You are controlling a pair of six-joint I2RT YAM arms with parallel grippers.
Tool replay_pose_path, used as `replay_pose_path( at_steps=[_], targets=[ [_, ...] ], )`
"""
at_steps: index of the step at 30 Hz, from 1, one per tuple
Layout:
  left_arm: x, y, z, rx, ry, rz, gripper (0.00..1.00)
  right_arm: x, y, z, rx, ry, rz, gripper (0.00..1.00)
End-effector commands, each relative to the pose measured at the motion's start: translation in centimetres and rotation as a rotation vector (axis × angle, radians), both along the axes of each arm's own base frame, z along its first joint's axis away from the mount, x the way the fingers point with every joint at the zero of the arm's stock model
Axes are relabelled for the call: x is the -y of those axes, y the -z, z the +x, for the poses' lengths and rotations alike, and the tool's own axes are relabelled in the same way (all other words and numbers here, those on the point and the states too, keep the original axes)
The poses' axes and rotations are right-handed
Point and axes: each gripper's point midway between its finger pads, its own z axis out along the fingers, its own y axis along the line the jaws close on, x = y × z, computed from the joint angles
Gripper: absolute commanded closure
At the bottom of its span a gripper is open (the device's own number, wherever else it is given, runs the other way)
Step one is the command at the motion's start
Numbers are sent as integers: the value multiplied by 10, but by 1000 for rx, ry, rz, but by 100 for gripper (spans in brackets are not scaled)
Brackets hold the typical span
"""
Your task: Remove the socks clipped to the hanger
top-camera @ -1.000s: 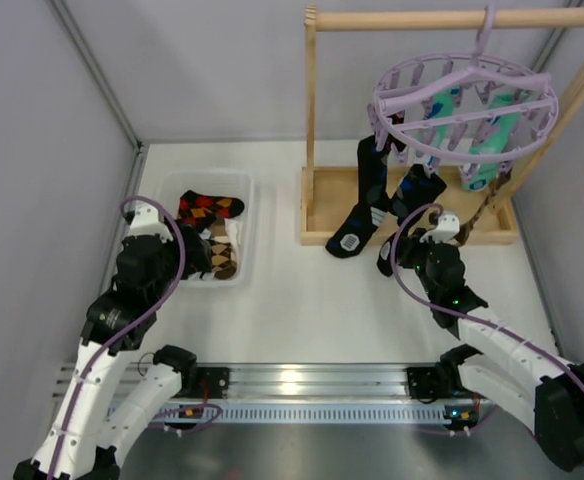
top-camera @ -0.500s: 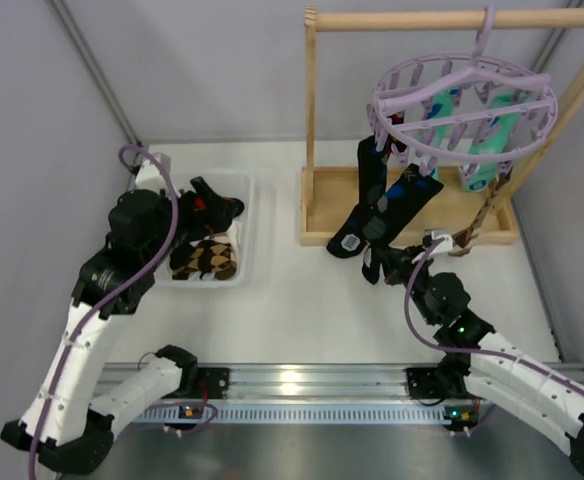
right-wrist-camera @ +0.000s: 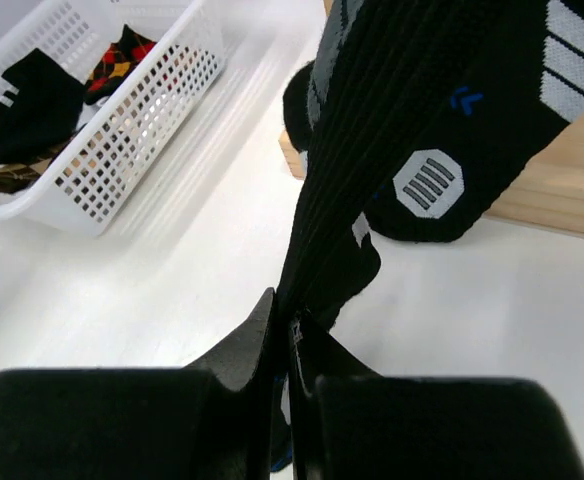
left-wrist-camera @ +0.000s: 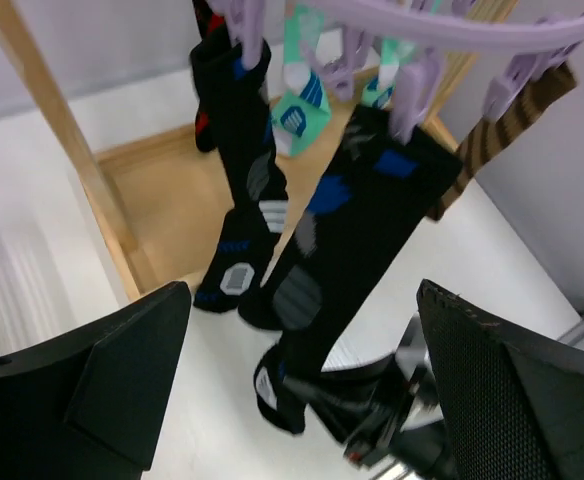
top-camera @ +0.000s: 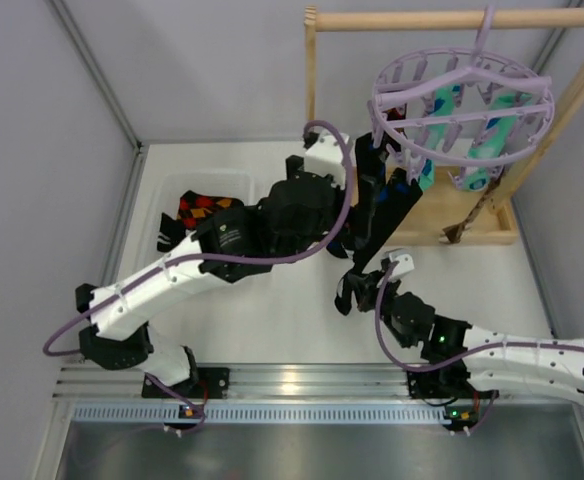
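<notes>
The lilac hanger [top-camera: 464, 98] hangs from the wooden rail and its clips [left-wrist-camera: 415, 88] hold several socks. Two turquoise socks [top-camera: 488, 140] are clipped at its right. Two long black socks hang at its left. One black sock [left-wrist-camera: 244, 150] hangs straight down. The other black sock [left-wrist-camera: 357, 215] is stretched taut at a slant, still clipped at the top. My right gripper [top-camera: 365, 287] is shut on its foot behind the toe [right-wrist-camera: 317, 270], low over the table. My left gripper [left-wrist-camera: 302, 385] is open in front of both black socks, with nothing between its fingers [left-wrist-camera: 122, 370].
A white basket [top-camera: 167, 232] at the left holds a black sock with orange-red diamonds [top-camera: 200, 207]; it also shows in the right wrist view [right-wrist-camera: 122, 140]. The wooden rail frame [top-camera: 310, 130] and its tray base [top-camera: 482, 228] stand behind the socks. Grey walls close in both sides.
My left arm has swung from the basket across to the hanging black socks. My right gripper has pulled the black sock's foot down towards the near edge, stretching it.
</notes>
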Motion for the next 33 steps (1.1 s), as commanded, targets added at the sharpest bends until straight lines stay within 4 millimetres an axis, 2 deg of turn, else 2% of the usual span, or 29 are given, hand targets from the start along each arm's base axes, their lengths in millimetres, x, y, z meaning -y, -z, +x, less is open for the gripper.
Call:
replay_pose_path(
  at_steps=[1,3,4,11,12,13,14,18,21,29,33],
  targets=[
    [10,-40,16,134,-65,24,2,-16,-26,1,47,41,22,100],
    [27,-48,21,170,-40,48,1,-26,-34,-1,54,22,39,100],
    [32,-50,22,186,-25,68,2,-31,-30,-2,50,15,23,100],
    [70,-53,43,278,-16,164,2,-46,-47,-1,78,1,5,100],
    [80,-45,48,279,-13,184,2,-48,-49,-1,79,1,6,100],
    [84,-47,51,287,-14,182,2,-49,-51,-1,82,-1,5,100],
    [83,-57,54,299,-26,156,2,-49,-51,-1,84,-1,0,100],
    [89,-40,73,308,-68,221,6,-50,-51,-2,80,5,-4,100],
    [92,-28,84,291,-73,231,12,-52,-50,-2,76,5,-15,100],
    [95,-16,104,277,-79,230,20,-66,-46,-6,77,-18,-56,100],
    [98,-11,111,271,-67,230,30,-71,-44,-7,76,-26,-67,100]
  ],
)
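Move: The clip gripping the black blue-patched sock is about 12 cm ahead of the left hand, 10 cm to its right and nearly level. From that hand, the striped-toe black sock hangs some 16 cm ahead, 6 cm right and 10 cm lower; the brown striped sock, 12 cm ahead, 23 cm right and 8 cm lower. The right hand already pinches the blue-patched sock's lower part, its clip roughly 14 cm ahead, 3 cm right and 25 cm above. The left hand reaches about 10 cm forward and as far right towards the clip, arching up some 3 cm and sinking back to its starting height, while it tips its fingers up and rolls its left side up about 15 degrees each, then narrows its wide-open fingers by roughly a quarter with the clip between them. The right hand, still shut on the sock, draws the held end about 5 cm left and 2 cm up. ##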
